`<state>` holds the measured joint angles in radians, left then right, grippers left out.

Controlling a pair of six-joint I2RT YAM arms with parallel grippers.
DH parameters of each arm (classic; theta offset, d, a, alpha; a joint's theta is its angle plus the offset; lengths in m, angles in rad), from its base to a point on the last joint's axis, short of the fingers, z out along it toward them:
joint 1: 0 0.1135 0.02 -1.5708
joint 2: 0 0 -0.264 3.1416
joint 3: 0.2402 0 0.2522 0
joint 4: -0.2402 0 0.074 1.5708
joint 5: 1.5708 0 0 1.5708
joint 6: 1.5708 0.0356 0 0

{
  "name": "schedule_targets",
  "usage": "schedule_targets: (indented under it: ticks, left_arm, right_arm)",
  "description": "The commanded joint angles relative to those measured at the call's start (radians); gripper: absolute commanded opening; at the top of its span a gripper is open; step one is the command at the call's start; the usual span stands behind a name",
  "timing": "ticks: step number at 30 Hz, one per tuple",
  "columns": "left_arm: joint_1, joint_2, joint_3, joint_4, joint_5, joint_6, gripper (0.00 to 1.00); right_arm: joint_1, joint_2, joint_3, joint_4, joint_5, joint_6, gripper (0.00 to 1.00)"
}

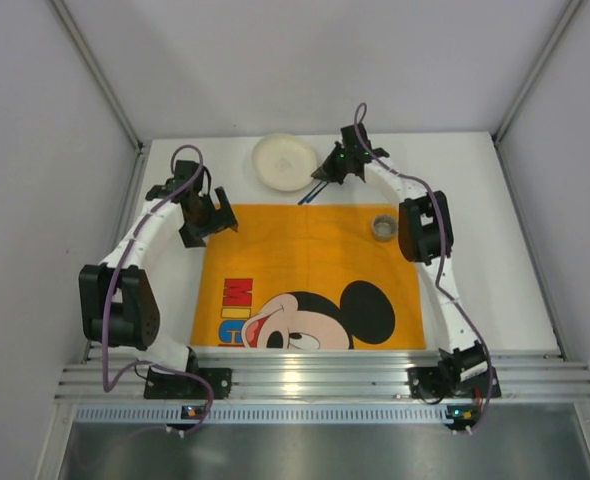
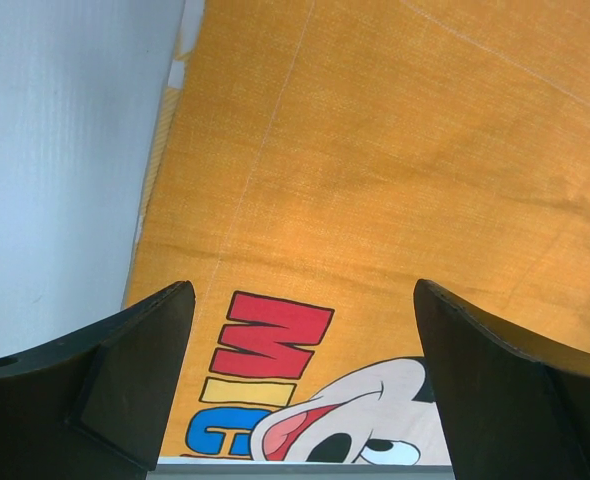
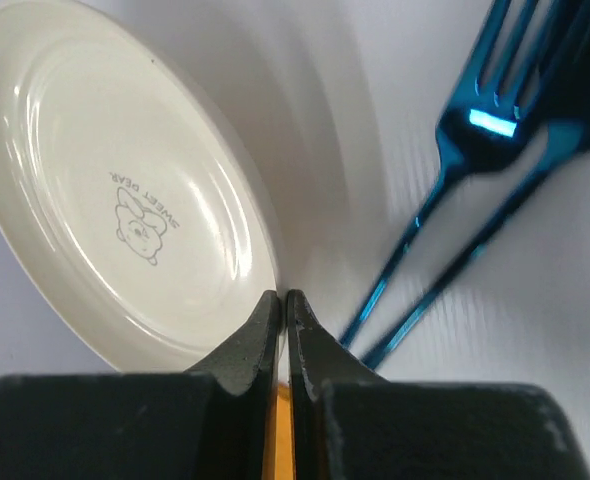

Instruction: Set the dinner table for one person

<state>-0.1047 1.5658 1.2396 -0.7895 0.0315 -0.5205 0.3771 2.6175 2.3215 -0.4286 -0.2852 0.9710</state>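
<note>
On the white dinner table [image 1: 495,250] lies an orange cartoon-mouse placemat [image 1: 305,270]. A cream plate [image 1: 285,162] rests just beyond its far edge. My right gripper [image 1: 327,172] is shut with its tips pinched on the near rim of the plate [image 3: 125,190]. A shiny blue fork [image 3: 480,110] and a second blue handle [image 3: 455,290] lie right of the jaws, apart from them. My left gripper [image 1: 210,218] hovers over the placemat's far left corner. Its fingers [image 2: 135,370] stand wide open around nothing.
A small clear cup [image 1: 384,226] stands on the placemat's far right part, close to the right arm's elbow. White walls close in the table on both sides and at the back. An aluminium rail [image 1: 325,375] runs along the near edge.
</note>
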Motion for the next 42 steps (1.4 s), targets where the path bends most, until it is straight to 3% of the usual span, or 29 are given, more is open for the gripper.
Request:
schedule_targets:
  ticks: [1,8,14,21,26,27,29,30,33,37,42]
  left_arm:
    - [0.008,-0.070,-0.005,-0.007,-0.024,0.014,0.96]
    - [0.008,-0.096,-0.034,0.033,-0.022,0.014,0.96]
    - [0.008,-0.104,-0.063,0.062,-0.019,0.016,0.96]
    - [0.008,-0.116,-0.080,0.068,-0.008,0.020,0.96]
    - [0.008,-0.138,-0.089,0.059,-0.015,0.025,0.96]
    - [0.008,-0.147,-0.095,0.056,-0.015,0.025,0.96]
    - [0.008,-0.164,-0.106,0.053,-0.019,0.030,0.96]
    - [0.008,-0.170,-0.111,0.049,-0.022,0.030,0.96]
    - [0.008,-0.191,-0.132,0.047,-0.022,0.033,0.96]
    - [0.008,-0.207,-0.161,0.055,-0.024,0.027,0.96]
    - [0.008,-0.198,-0.175,0.065,-0.018,0.022,0.96]
  right_arm:
    - [0.020,-0.308,-0.155,0.067,-0.063,-0.093,0.00]
    - [0.049,-0.756,-0.717,-0.088,-0.039,-0.314,0.00]
    - [0.126,-0.951,-0.951,-0.215,0.015,-0.403,0.00]
    - [0.186,-1.004,-1.183,-0.148,-0.006,-0.402,0.00]
    - [0.204,-0.956,-1.234,-0.099,-0.002,-0.376,0.00]
    - [0.204,-0.952,-1.220,-0.108,-0.002,-0.376,0.21]
    - [0.206,-0.958,-1.191,-0.143,0.014,-0.380,0.49]
    - [0.206,-0.965,-1.179,-0.156,0.027,-0.382,0.70]
    - [0.200,-0.985,-1.078,-0.220,0.061,-0.410,0.89]
    - [0.142,-0.944,-0.920,-0.245,0.031,-0.413,0.93]
    - [0.028,-0.681,-0.596,-0.234,-0.017,-0.399,0.93]
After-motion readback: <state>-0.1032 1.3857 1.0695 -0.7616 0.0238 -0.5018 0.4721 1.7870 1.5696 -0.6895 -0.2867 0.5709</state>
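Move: The right hand, shut on the plate's right rim, has the plate's middle 4 cm ahead and 8 cm to its left. The plate's place on the placemat, by Mickey's face, is about 32 cm back, 1 cm left and 3 cm below. The fork and spoon lie roughly 3 cm to its right, level with it, and the cup 13 cm back and 16 cm right. From the left hand that place is some 5 cm back, 17 cm right and 8 cm below. Back towards its base and somewhat right, the right hand swings the still-pinched plate about 33 cm in a fast arc, rising some 12 cm and sinking again while turning counter-clockwise roughly 25 degrees. Over the placemat it opens wide, lets go of the rim, then lifts about 11 cm and goes forward. The left hand, still open, draws back 4 cm. ##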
